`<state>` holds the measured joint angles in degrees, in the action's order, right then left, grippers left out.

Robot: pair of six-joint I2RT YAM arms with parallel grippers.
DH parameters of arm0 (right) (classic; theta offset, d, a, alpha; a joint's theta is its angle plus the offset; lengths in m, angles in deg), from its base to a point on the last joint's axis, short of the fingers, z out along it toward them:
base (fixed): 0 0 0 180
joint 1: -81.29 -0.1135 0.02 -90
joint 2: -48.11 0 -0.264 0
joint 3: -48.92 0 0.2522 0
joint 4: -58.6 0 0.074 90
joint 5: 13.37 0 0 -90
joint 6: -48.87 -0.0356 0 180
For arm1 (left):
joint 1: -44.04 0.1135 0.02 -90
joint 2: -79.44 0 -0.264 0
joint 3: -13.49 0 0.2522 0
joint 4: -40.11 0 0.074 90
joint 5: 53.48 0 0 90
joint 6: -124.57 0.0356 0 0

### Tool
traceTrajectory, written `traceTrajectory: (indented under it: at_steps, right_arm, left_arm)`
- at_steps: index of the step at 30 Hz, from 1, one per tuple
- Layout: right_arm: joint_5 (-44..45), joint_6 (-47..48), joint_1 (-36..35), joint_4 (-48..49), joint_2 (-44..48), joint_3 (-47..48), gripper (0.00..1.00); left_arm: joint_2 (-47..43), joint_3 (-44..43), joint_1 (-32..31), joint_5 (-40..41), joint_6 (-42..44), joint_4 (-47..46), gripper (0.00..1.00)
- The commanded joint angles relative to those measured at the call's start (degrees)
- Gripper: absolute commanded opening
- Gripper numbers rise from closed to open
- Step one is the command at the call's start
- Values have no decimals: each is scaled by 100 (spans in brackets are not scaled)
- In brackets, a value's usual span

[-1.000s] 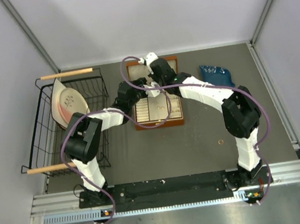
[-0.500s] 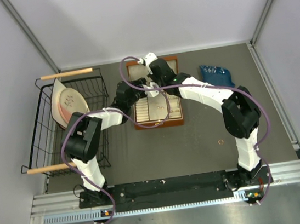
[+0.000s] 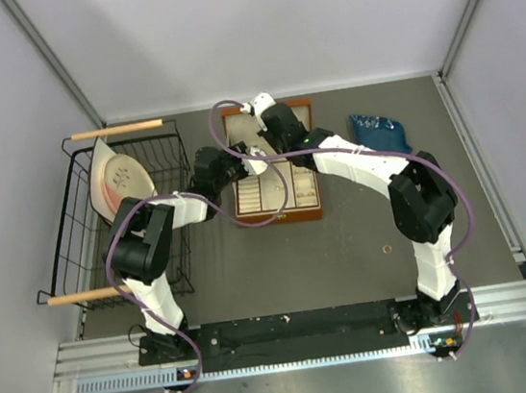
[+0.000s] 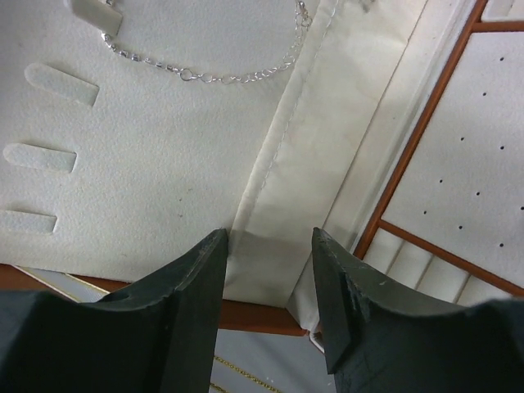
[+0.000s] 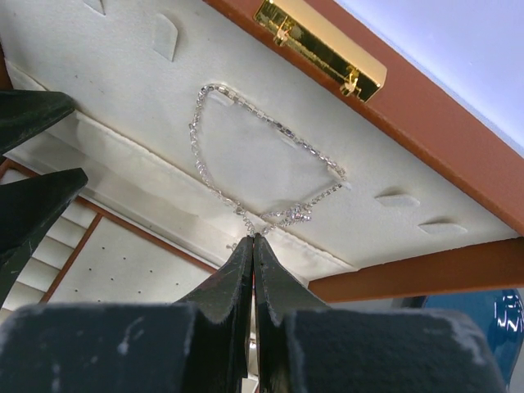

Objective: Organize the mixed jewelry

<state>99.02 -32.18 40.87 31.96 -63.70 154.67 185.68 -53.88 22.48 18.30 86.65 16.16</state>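
Note:
The silvery chain necklace (image 5: 246, 155) hangs in a loop on the cream lining of the brown wooden box's raised lid (image 5: 458, 164). My right gripper (image 5: 252, 239) is shut, its tips pinching the chain's lowest point. My left gripper (image 4: 268, 237) stands open and empty at the fabric fold near the lid's hinge, with part of the necklace (image 4: 205, 75) above it. Its dark fingers (image 5: 33, 205) show at the left of the right wrist view. A tiny gold-coloured ring (image 3: 386, 249) lies on the table right of the box (image 3: 280, 215).
A black wire rack (image 3: 83, 230) holding a plate stands at the left. A blue crumpled item (image 3: 377, 130) lies at the back right. A gold latch (image 5: 319, 45) sits on the lid's rim. A thin gold chain (image 4: 246, 377) shows on the table below the left fingers.
The left arm has drawn a little to the left along the box's hinge. The right arm and the necklace have held still.

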Motion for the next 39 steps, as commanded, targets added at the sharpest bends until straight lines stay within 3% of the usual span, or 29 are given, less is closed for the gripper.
traceTrajectory:
  at_steps: [1, 25, 39]
  right_arm:
    - [-7, 28, -53, 146, 115, 250, 0]
    - [-95, -34, 87, 137, 265, 179, 0]
    - [-112, -60, 149, 128, 309, 171, 0]
  left_arm:
    - [-218, 69, 108, 81, -162, -306, 52]
    - [222, -159, 82, 407, 198, -649, 51]
    - [407, -177, -59, 363, 295, -465, 27]
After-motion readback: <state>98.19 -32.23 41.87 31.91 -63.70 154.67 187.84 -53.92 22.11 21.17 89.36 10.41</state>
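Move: Just ahead of the left fingertips, about 1 cm off, lies the left stretch of the lid pocket's edge. The necklace loop on the lid tabs is some 7 cm to that hand's right, 3 cm farther out and 4 cm higher; the ring rolls lie about 7 cm back, 1 cm left and 6 cm below. From the right hand, that stretch is roughly 8 cm left, level ahead, and 2 cm lower. Easing about 1 cm forward and half a centimetre up at the lid pocket, the left hand tips its fingers up some 5 degrees, then late on closes them from half open to under a third around the pocket's edge; whether they already pinch the cloth can't be seen. The right hand stays almost in place, shut on the necklace's lower end. ##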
